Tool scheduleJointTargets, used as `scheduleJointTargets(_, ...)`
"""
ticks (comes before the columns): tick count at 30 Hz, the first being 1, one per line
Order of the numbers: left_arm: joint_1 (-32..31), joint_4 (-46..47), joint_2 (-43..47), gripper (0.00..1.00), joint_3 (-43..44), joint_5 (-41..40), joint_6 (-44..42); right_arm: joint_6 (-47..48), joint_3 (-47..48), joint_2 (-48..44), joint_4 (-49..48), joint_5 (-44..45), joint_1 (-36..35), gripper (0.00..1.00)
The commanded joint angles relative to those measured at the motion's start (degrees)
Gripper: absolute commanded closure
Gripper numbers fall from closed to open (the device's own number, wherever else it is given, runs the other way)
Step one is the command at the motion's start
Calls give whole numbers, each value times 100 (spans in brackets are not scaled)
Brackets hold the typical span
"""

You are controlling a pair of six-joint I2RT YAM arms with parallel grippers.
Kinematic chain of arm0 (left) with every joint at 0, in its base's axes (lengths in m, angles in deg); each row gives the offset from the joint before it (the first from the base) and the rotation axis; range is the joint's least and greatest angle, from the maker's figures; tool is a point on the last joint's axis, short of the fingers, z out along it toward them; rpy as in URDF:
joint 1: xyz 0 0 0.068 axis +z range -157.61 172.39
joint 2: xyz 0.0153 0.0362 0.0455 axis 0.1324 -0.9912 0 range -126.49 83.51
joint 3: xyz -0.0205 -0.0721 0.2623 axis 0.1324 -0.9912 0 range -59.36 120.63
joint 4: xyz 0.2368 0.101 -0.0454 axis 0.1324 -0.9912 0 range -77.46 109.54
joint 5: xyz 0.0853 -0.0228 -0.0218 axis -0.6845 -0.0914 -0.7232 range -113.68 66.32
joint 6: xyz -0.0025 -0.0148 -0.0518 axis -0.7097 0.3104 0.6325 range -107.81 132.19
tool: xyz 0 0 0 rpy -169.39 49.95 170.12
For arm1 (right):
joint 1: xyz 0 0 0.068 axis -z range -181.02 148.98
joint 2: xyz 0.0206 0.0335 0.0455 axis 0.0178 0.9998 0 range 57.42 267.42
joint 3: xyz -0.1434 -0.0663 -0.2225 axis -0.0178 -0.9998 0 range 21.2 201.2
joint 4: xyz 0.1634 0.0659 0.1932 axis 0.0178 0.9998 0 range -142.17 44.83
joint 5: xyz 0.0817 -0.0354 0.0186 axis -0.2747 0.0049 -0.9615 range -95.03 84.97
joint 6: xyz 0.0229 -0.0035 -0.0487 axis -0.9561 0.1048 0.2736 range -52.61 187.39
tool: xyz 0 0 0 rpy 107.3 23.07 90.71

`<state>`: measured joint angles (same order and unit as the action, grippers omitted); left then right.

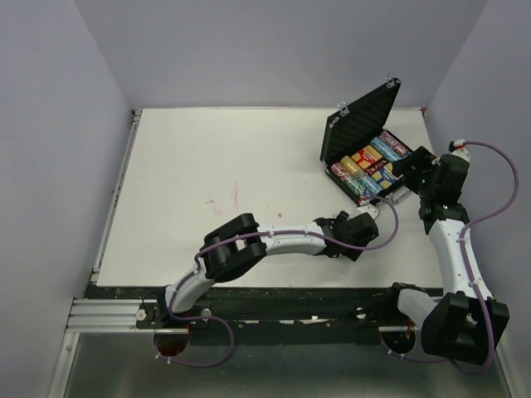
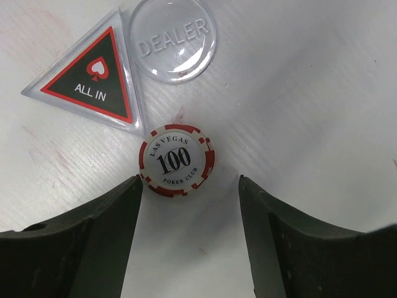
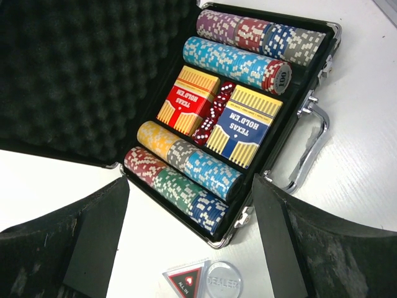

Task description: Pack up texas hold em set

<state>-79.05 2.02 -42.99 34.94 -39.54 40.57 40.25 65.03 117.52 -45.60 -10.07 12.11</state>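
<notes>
The black case [image 3: 293, 117] of the texas hold em set lies open at the table's far right, its foam-lined lid [image 1: 363, 123] raised. Inside are multicoloured chip rows [image 3: 186, 174], a red card deck [image 3: 188, 99], a blue card deck [image 3: 244, 126] and red dice [image 3: 214, 112]. On the table in front of it lie a dark triangular ALL IN marker [image 2: 93, 77], a clear DEALER disc [image 2: 173, 40] and a red-white 100 chip [image 2: 177, 160]. My left gripper [image 2: 190, 183] is open just in front of that chip, holding nothing. My right gripper [image 3: 191, 181] hovers open over the case's right side.
The case's silver handle [image 3: 313, 139] sticks out toward the right edge of the table. Grey walls close in the white table [image 1: 207, 166] on three sides. A black rail [image 1: 274, 294] runs along the near edge by the arm bases.
</notes>
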Motion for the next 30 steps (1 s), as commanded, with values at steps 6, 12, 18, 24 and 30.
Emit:
scheduleJointTargets(6, 7, -243, -279, 36, 334, -84, 1, -46, -94, -68, -6, -147, -21, 12)
scheduleJointTargets(12, 34, -261, -349, 38, 405, -40, -8, -46, -77, -51, -6, -147, -21, 12)
scheduleJointTargets(18, 77, -349, -463, 41, 554, 39, 10, -46, -77, -51, 2, -173, -21, 12)
scheduleJointTargets(24, 95, -384, -516, 43, 581, 65, 27, -46, -42, -68, 29, -173, -21, 12)
scheduleJointTargets(30, 165, -401, -551, 51, 528, 179, 80, -46, -33, -86, 46, -182, -21, 12)
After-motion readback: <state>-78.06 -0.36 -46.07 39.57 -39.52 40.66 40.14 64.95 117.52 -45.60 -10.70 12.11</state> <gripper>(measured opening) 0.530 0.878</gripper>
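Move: The 100 chip lies almost under the left hand, about 1 cm ahead, 1 cm to its right and 1 cm below. The clear dealer button is some 6 cm ahead and 5 cm right, the all-in triangle about 7 cm ahead and 1 cm left, and the open case's middle about 22 cm ahead and 8 cm right. From the idle right hand, the chip lies about 13 cm back, 21 cm to the left and 18 cm lower. Creeping forward a little over 1 cm, with a slight drift right and a few millimetres down early on, the left hand centres its fingertips around the 100 chip. The fingers narrow from about three-quarters to about half open, until their tips meet the chip's rim from both sides; the wrist keeps its slanted, downward attitude. ##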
